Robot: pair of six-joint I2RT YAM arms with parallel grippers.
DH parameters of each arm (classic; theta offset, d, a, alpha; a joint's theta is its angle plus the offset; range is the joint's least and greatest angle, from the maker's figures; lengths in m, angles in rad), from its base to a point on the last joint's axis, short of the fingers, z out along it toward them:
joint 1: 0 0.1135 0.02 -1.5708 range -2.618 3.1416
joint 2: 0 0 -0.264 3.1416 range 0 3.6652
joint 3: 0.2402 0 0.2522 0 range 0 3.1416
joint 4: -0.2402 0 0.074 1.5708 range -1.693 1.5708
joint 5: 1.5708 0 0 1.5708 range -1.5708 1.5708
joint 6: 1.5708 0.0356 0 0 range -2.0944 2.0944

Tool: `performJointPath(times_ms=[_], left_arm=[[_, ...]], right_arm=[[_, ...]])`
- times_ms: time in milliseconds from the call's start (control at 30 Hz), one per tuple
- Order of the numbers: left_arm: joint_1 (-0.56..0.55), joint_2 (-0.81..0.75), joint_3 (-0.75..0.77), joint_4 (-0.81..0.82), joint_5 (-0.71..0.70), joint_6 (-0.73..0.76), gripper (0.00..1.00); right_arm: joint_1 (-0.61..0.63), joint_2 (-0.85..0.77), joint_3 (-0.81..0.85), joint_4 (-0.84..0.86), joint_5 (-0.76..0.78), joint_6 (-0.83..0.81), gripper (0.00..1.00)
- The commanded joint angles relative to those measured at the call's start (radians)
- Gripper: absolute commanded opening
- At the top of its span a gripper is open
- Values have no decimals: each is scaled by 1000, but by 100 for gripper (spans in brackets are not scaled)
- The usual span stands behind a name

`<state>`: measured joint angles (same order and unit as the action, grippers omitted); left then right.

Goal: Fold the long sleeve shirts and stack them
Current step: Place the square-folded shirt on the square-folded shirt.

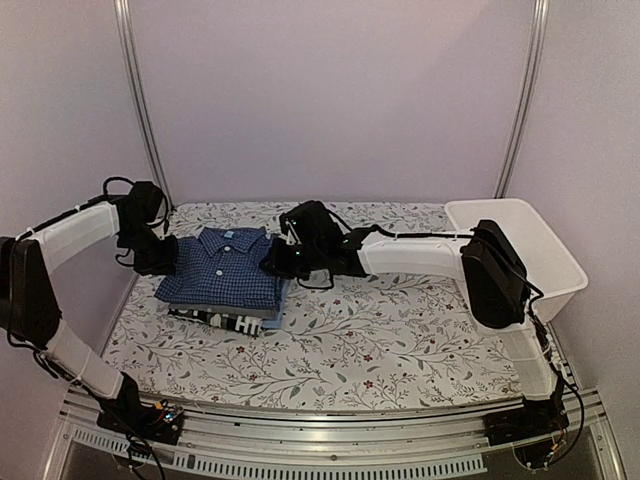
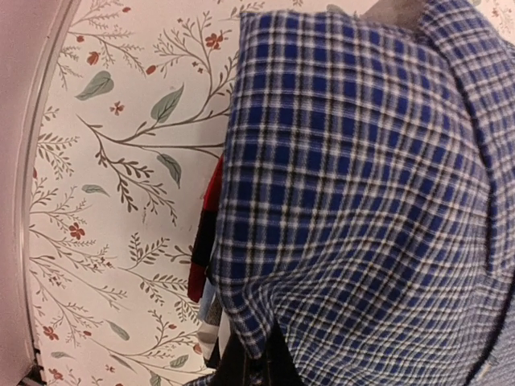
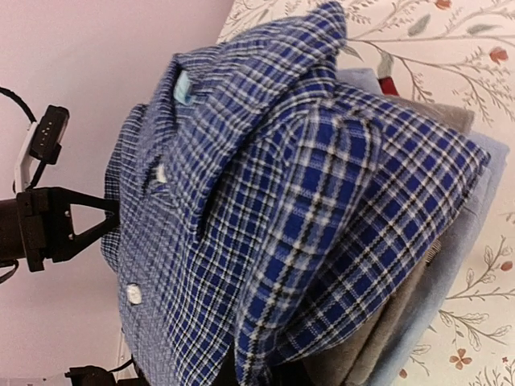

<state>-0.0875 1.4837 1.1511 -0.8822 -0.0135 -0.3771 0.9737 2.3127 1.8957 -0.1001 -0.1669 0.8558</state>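
A dark blue check shirt, folded with its collar to the back, lies on top of a stack of long sleeve shirts left of the table's middle. Under it show a grey shirt, a light blue one and a dark striped one. My left gripper sits at the top shirt's left edge, its dark fingers shut on the check cloth. At the right edge my right gripper is shut on the same shirt's hem.
A white plastic basket stands at the table's right edge, next to the right arm's elbow. The floral tablecloth covers the table. A red and black cloth edge shows under the check shirt.
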Motion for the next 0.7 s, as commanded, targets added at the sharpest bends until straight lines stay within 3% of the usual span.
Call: performJointPath(times_ms=[0, 133, 267, 400, 500, 667], left_arm=[[27, 45, -37, 69, 17, 1, 0], [30, 71, -31, 84, 18, -11, 0], [32, 61, -14, 74, -45, -25, 8], [34, 37, 22, 39, -141, -36, 32], [30, -25, 47, 39, -206, -45, 56], [-39, -112, 91, 73, -188, -54, 83]], right_arm=[[-6, -11, -102, 14, 1, -2, 12], [-19, -26, -127, -1, -1, -28, 25], [-21, -76, -150, -27, 38, -80, 37], [-21, -131, -161, -64, 58, -131, 48], [-21, -169, -183, -78, 85, -158, 54], [-23, -243, -196, -130, 143, -209, 74]])
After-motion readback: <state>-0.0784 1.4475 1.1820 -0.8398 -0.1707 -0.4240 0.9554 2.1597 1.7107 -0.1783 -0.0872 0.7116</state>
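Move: Both closed hands still hold the blue checked shirt by its sides, over the stack of folded shirts. The stack's middle lies about 12 cm right of the left hand, 3 cm back and 6 cm lower; from the right hand it is about 9 cm left, 3 cm back and 8 cm lower. The light-blue shirt's protruding edge is some 8 cm back and 3 cm right of the right hand, 9 cm below. Both hands lower the shirt onto the stack, open and rise some 5 cm, the right also drawing rightward. ##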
